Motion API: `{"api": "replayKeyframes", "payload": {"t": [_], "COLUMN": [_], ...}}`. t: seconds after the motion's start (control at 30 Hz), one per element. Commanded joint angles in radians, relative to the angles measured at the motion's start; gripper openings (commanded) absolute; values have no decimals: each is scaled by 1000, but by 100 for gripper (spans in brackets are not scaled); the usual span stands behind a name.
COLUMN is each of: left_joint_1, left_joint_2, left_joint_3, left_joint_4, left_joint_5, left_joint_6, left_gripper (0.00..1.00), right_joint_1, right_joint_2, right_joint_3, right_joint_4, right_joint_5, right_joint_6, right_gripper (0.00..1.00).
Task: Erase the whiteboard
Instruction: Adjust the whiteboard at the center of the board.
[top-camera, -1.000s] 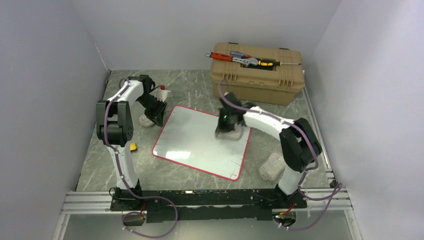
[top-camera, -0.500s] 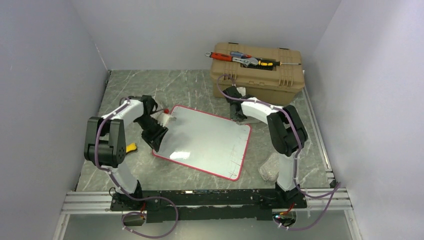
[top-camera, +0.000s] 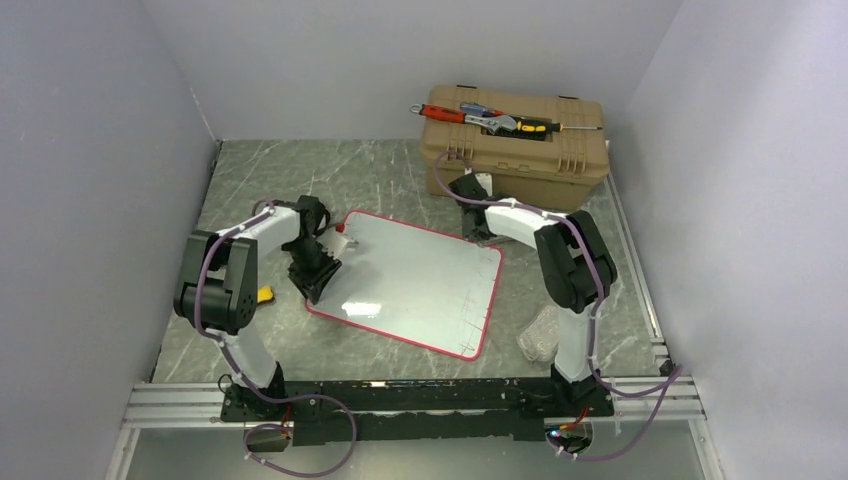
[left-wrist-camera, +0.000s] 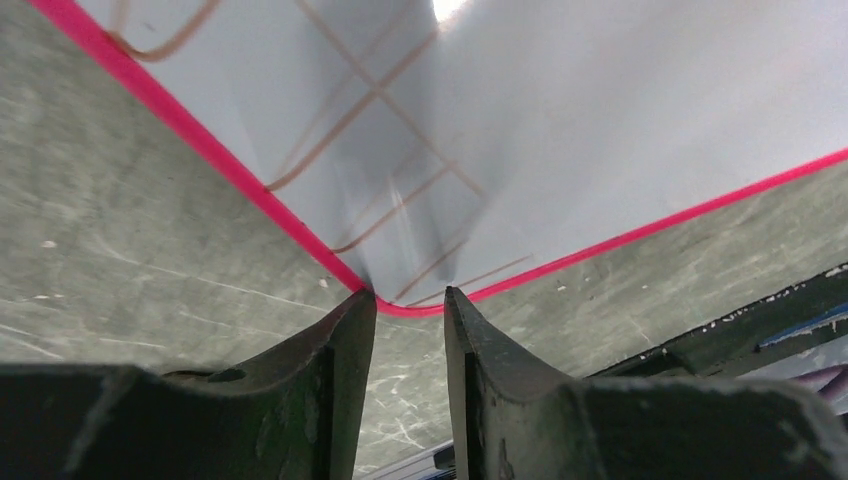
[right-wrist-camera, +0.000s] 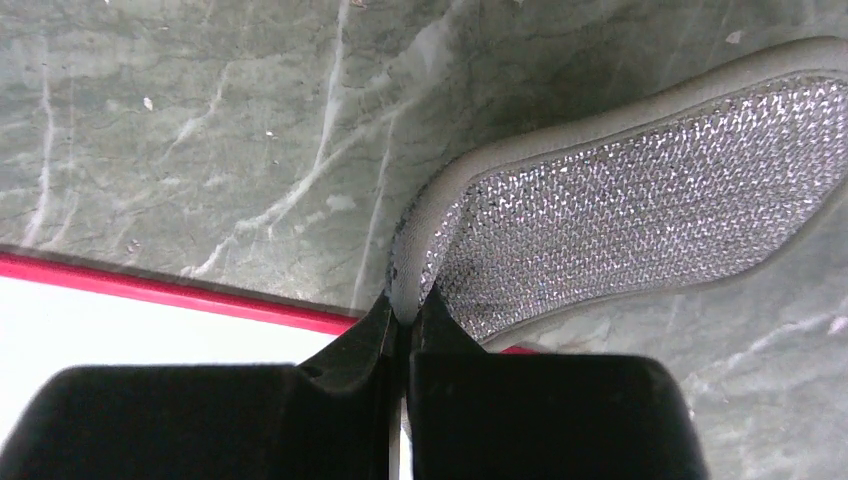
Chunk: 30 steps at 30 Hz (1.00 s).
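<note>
The whiteboard (top-camera: 410, 285) lies flat mid-table, white with a thin red rim. Thin pen lines (top-camera: 470, 312) cross it near its front right corner. In the left wrist view brown pen lines (left-wrist-camera: 380, 110) run over the whiteboard (left-wrist-camera: 620, 120) up to its rounded corner. My left gripper (top-camera: 318, 283) hovers low at the board's left corner. This left gripper (left-wrist-camera: 410, 300) is open with nothing between its fingers. My right gripper (top-camera: 478, 232) sits at the board's far right corner. That right gripper (right-wrist-camera: 405, 305) is shut on the rim of a silver mesh pad (right-wrist-camera: 640, 200), which rests on the table just past the red rim (right-wrist-camera: 150, 288).
A tan toolbox (top-camera: 515, 150) with hand tools (top-camera: 490, 118) on its lid stands at the back right. A small white item with a red tip (top-camera: 338, 231) sits on my left arm's wrist. A yellow object (top-camera: 265, 294) lies by the left arm, a pale crumpled wad (top-camera: 543, 332) front right.
My left gripper came forward from the back left to the board's left corner and its jaws widened. My right gripper carried the pad from mid-board to the far right corner, then stayed.
</note>
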<state>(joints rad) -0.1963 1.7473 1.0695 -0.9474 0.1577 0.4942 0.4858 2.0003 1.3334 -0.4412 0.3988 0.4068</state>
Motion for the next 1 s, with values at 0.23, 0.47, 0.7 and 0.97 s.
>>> {"api": "replayKeyframes", "payload": {"t": [0.23,0.47,0.7,0.97], "left_joint_1": [-8,-33,-21,78], "left_joint_2": [204,305,261,7], "left_joint_3": [155,289,431,313], "left_joint_4": [190,179,-15,-229], "left_joint_5": [-57,-34,31,77], "left_joint_6": [-40,-51,24,220], "left_gripper": [36,35,36,40], "right_joint_1": [32,137,156,112], "right_joint_2": [-219,-377,-448,-435], "right_joint_3": [-410,-559,-594,-435], "right_joint_4": [26,-32,-79,-144], "right_joint_5": [-284,-229,-200,-177], "right_joint_6": [165,311,337,229], "right_gripper": [0,0,0,0]}}
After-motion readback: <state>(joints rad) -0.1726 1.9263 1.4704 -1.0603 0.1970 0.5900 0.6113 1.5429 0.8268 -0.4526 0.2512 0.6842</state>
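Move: Just beyond the whiteboard's far edge, the right hand has the board's middle some 11 cm back and 14 cm to its left, a centimetre below; the far-right corner is 5 cm to this hand's right and 2 cm back. The toolbox's middle lies some 18 cm ahead and 7 cm right, the spare pad 24 cm back and 13 cm right. From the left hand, at the near-left corner, the board's middle is 4 cm ahead and 20 cm right; the yellow block is 10 cm left and 1 cm ahead. Pulling straight back about 15 cm at table height, the right hand drags the board's far edge near its right corner with its shut fingers, still pinching the grey pad, rolling left side up some 15 degrees. Meanwhile the left hand, part open, runs forward 11 cm from the near-left corner along the left edge, easing right, then lifts about 4 cm and turns slightly back. ##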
